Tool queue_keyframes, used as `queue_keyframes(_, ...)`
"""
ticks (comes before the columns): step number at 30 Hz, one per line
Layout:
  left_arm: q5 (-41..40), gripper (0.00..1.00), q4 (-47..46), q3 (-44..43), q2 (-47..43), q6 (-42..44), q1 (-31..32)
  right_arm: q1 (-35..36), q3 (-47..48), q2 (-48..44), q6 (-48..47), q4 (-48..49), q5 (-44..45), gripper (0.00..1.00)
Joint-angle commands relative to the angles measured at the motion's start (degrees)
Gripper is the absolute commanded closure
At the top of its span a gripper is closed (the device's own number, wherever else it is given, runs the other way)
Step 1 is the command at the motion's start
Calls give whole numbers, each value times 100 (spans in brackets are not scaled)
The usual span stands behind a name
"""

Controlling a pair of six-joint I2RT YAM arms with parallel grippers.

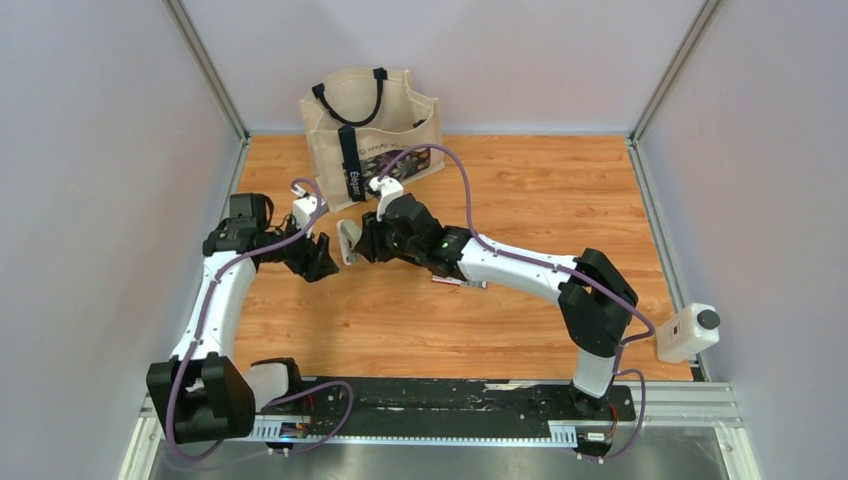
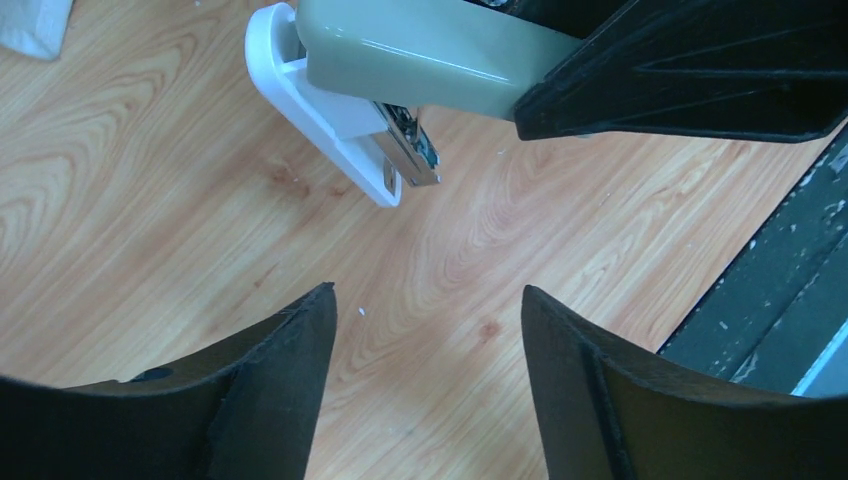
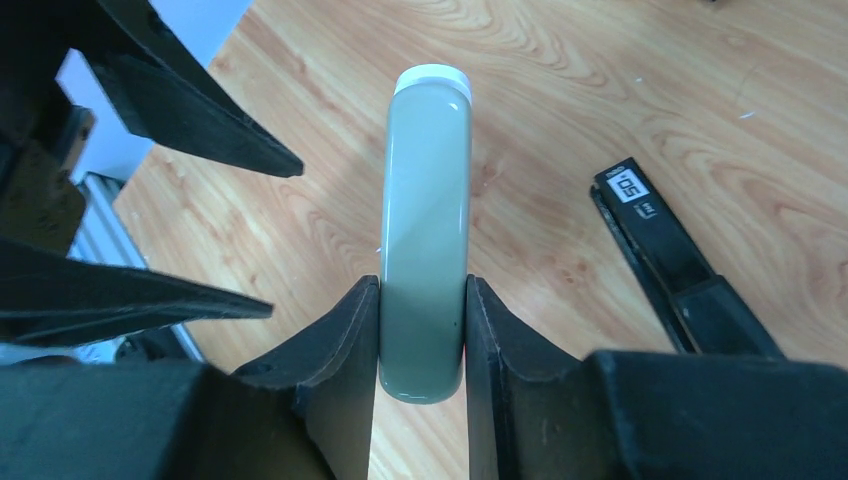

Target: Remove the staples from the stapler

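Note:
My right gripper [image 3: 422, 292] is shut on the stapler [image 3: 425, 200], clamping the rear of its grey-green top and holding it above the table. In the left wrist view the stapler [image 2: 400, 50] hangs at the top, its white base [image 2: 300, 95] swung away from the top and the metal magazine [image 2: 408, 152] showing between them. I cannot make out any loose staples. My left gripper [image 2: 425, 300] is open and empty, just below and in front of the stapler. In the top view the left gripper [image 1: 318, 258] and right gripper [image 1: 362, 243] face each other around the stapler [image 1: 348, 241].
A beige tote bag [image 1: 370, 130] stands at the back of the wooden table. A flat red-and-white box [image 1: 460, 283] lies under my right forearm. A black bar with a white label [image 3: 660, 240] lies to the right of the stapler. A white plastic bottle [image 1: 688, 332] sits at the right edge.

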State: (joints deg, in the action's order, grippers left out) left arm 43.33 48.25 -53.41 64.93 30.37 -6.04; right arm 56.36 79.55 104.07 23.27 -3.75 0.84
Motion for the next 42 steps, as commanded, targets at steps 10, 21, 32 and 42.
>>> queue_keyframes(10, 115, 22, -210, 339, 310, 1287, 94, -195, -387, -616, 1013, 1157, -1059, 100)
queue_keyframes(21, -27, 36, -712, 533, 196, 1226, 147, -195, -475, -572, 1233, 1421, -1525, 100)
queue_keyframes(32, -123, 65, -826, 673, -68, 1463, 156, -187, -669, -581, 1312, 1517, -1771, 100)
queue_keyframes(42, -676, 91, -1247, 963, -472, 1682, 191, -195, -941, -730, 1233, 1395, -2000, 100)
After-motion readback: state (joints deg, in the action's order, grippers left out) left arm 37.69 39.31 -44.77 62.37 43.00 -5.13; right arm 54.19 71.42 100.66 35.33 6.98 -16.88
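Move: The green-and-white stapler, held in the right hand, lies about 4 cm ahead of the left hand point, 4 cm to its right and 4 cm below. From the right hand, the stapler's middle is about 1 cm ahead, 3 cm left and 1 cm lower; the open left fingers are roughly 3 cm back, 6 cm left and 3 cm higher. Below the right hand, the black stapler lies some 3 cm ahead and 7 cm right, the staple box 2 cm back and 19 cm right. The stapler is carried back about 4 cm by the right hand, which first rises nearly 4 cm, then sinks roughly halfway back, turning some 20 degrees and keeping its grip on the green cover. The left hand drops about 4 cm beside the stapler, then closes its open fingers on the free end of the white base, easing slightly left as they shut. ##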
